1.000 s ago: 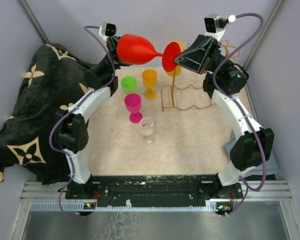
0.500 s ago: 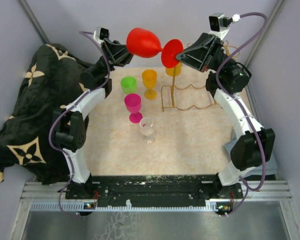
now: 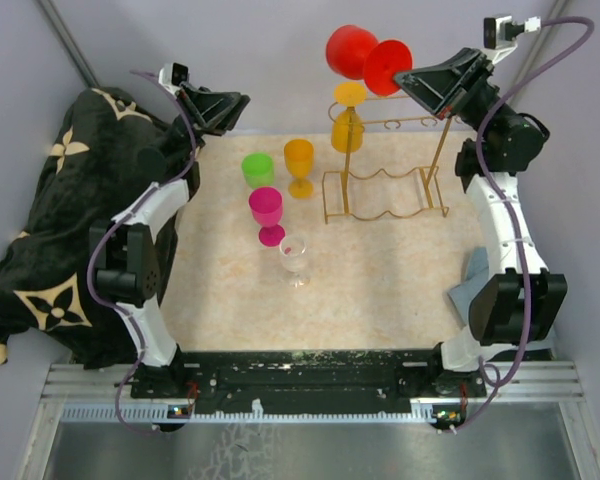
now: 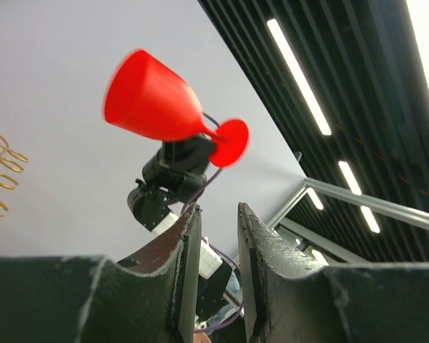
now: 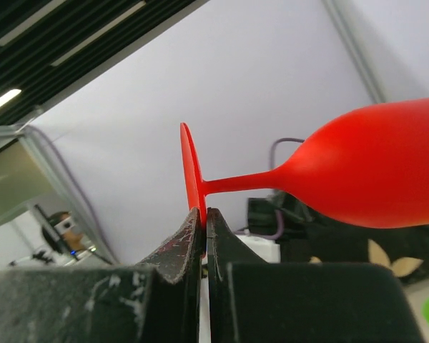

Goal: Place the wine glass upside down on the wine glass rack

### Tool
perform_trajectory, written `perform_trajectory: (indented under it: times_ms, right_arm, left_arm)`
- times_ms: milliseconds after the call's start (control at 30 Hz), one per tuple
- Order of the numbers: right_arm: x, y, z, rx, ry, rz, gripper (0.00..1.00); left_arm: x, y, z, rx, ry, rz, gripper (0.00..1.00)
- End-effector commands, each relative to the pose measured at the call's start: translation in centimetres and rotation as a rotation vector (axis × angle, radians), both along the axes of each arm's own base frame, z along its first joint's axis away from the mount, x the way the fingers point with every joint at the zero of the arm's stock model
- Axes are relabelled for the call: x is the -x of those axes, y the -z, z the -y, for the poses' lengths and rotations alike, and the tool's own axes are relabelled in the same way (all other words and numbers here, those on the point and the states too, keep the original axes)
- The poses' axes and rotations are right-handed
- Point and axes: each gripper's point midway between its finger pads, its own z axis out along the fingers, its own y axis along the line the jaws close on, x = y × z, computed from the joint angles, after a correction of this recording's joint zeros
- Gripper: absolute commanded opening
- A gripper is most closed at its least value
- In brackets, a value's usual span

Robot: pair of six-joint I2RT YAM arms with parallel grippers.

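The red wine glass (image 3: 352, 48) lies sideways in the air above the back of the table, bowl to the left. My right gripper (image 3: 404, 76) is shut on the rim of its round foot (image 5: 192, 171), and the bowl (image 5: 386, 175) sticks out to the right in the right wrist view. The gold wire wine glass rack (image 3: 385, 192) stands below it; a yellow-orange glass (image 3: 347, 128) hangs upside down at its left end. My left gripper (image 3: 242, 100) is open and empty, well left of the glass. In the left wrist view the red glass (image 4: 154, 107) shows beyond the left gripper (image 4: 219, 214).
Upright on the mat left of the rack stand a green glass (image 3: 257, 168), an orange glass (image 3: 299, 160), a pink glass (image 3: 267, 212) and a small clear glass (image 3: 294, 255). A black patterned blanket (image 3: 50, 230) lies along the left side. Grey walls close the back.
My left gripper has let go of the red glass's bowl and drawn back to the left. The right arm has carried the glass to the right, over the rack.
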Motion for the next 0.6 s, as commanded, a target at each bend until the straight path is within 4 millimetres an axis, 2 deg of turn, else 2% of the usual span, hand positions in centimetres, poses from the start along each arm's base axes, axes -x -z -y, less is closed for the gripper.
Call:
perform_trajectory:
  times_ms: [0,133,333,533,567]
  right_arm:
    - [-1.3,-1.1,2.2,0.041,0.17,0.033,0.0]
    - [-4.5,-0.4,3.8,0.042,0.233,-0.034,0.0]
    - [-8.0,-0.3,5.3,0.062,0.328,-0.052,0.0]
    - [-10.3,-0.6,6.6,0.113,0.431,-0.028,0.0]
    - [-12.0,0.5,7.3,0.113,0.446,-0.057,0.0]
  left_arm:
    - [6.0,-1.8,-0.5,-0.042,0.025,0.24,0.33]
    - [5.5,-1.4,-0.3,-0.096,0.001,0.228,0.34]
    - [5.8,-1.0,-0.6,-0.102,-0.001,0.225,0.33]
    - [5.8,-1.1,-0.5,-0.14,-0.02,0.238,0.33]
    - [5.8,-1.1,-0.5,-0.143,-0.024,0.239,0.33]
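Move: My right hand holds the red glass by its foot. The rack's top hooks centre about 20 cm ahead, 6 cm to the right and 23 cm below it. The yellow glass already hanging at the rack's left end is some 20 cm ahead, 6 cm left and 31 cm down; another yellow glass stands on the table about 21 cm ahead, 16 cm left and 50 cm down. From my empty left hand the hooks lie roughly 12 cm ahead, 34 cm right and 14 cm lower. Keeping the red glass's foot pinched in my shut right fingers, I carry it forward about 10 cm and some 5 cm to the right, high above the hooks and towards them, while my wrist swings the hand about 20 degrees clockwise. My left hand, fingers staying part-open, eases back about 3 cm. ##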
